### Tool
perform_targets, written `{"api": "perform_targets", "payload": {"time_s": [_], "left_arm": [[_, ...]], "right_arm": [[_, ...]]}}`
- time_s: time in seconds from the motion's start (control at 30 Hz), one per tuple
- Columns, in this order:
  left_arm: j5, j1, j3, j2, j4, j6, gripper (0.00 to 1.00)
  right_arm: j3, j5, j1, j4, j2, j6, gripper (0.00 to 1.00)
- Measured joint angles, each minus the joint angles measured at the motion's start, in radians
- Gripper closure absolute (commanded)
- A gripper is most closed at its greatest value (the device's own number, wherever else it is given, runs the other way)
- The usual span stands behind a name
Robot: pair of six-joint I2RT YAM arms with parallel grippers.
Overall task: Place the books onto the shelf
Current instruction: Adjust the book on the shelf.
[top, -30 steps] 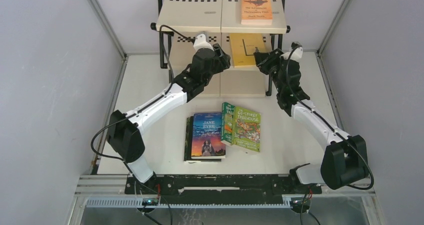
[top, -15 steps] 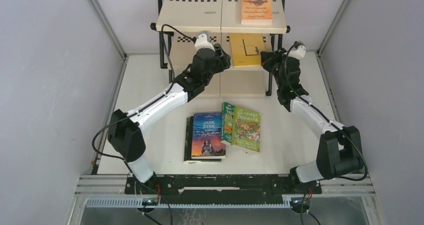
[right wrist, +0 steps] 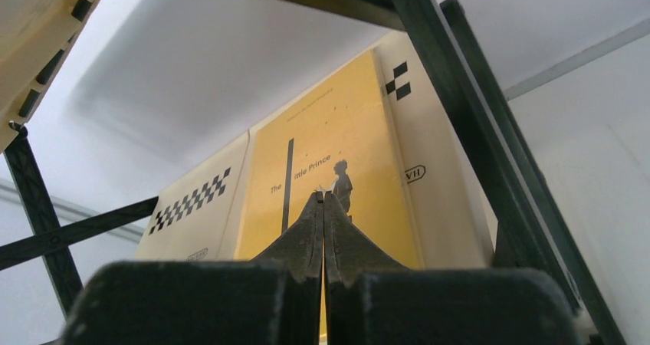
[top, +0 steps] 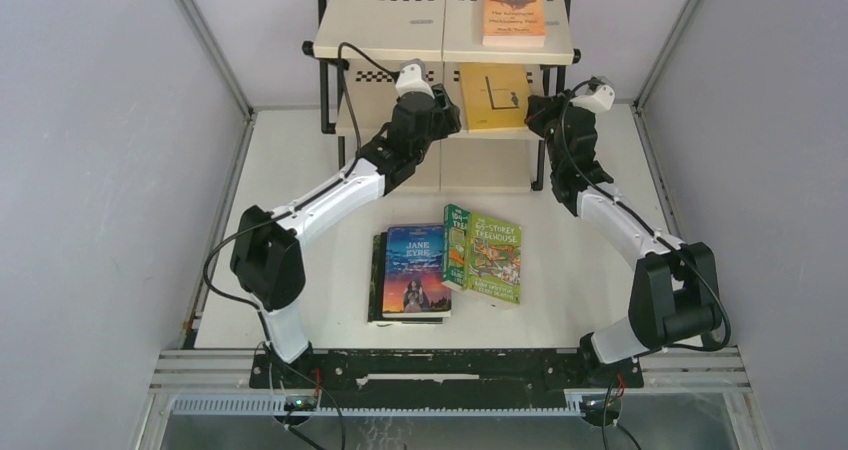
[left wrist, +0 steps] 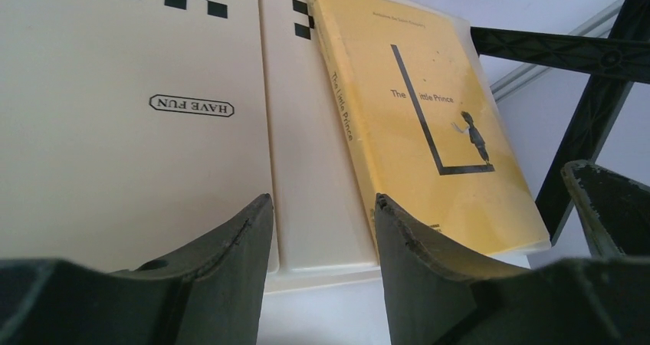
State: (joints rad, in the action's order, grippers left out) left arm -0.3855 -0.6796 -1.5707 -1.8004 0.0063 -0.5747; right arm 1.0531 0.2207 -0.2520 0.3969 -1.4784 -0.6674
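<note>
A yellow book [top: 494, 96] lies flat on the middle tier of the shelf [top: 390, 20], its cover up [left wrist: 429, 123]. A small orange book [top: 513, 15] rests on the top tier. My right gripper [top: 535, 113] is shut with nothing in it, its tips [right wrist: 323, 195] pointing at the yellow cover [right wrist: 360, 130] from the book's right. My left gripper [left wrist: 322, 207] stands open and empty at the tier's front edge, just left of the yellow book. On the table lie the blue "Jane Eyre" [top: 415, 270] atop a dark book [top: 375, 275], and two green books [top: 493, 258].
The shelf's black frame posts [right wrist: 475, 123] run close beside my right gripper, and a diagonal brace [left wrist: 590, 107] stands right of the yellow book. Grey walls enclose the table [top: 290, 160] on both sides.
My right gripper has closed empty and drawn back to the right of the yellow book, which sits about as before on the tier. The left arm has edged toward the shelf.
</note>
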Motion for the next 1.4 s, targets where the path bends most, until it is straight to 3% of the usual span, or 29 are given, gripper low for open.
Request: {"api": "perform_targets", "payload": {"time_s": [0.4,1.07,1.4], "left_arm": [[0.031,0.002,-0.093,-0.072,0.002,0.037,0.44],[0.059,0.002,-0.105,-0.083,0.07,0.079,0.44],[0.068,0.002,-0.134,-0.117,0.089,0.079,0.44]], "right_arm": [[0.055,0.106,-0.01,-0.061,-0.041,0.033,1.0],[0.074,0.293,-0.051,-0.162,-0.072,0.038,1.0],[0.074,0.282,-0.044,-0.18,-0.074,0.034,1.0]]}}
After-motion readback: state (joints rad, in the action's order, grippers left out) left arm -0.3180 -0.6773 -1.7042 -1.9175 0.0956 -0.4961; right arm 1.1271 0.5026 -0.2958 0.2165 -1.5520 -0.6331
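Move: The Little Prince book lies on the middle shelf board; its middle is about 7 cm right of the left hand, 6 cm ahead and 2 cm lower. It is also some 7 cm left of the right hand, 6 cm ahead and 2 cm lower. From the left hand, the orange book on the top board is roughly 14 cm ahead, 9 cm right and 14 cm up. The right shelf post stands about 4 cm right of the right hand and 2 cm ahead. Left hand eases right, forward and up towards The Little Prince; closed right hand drops 4 cm, drifting right. ##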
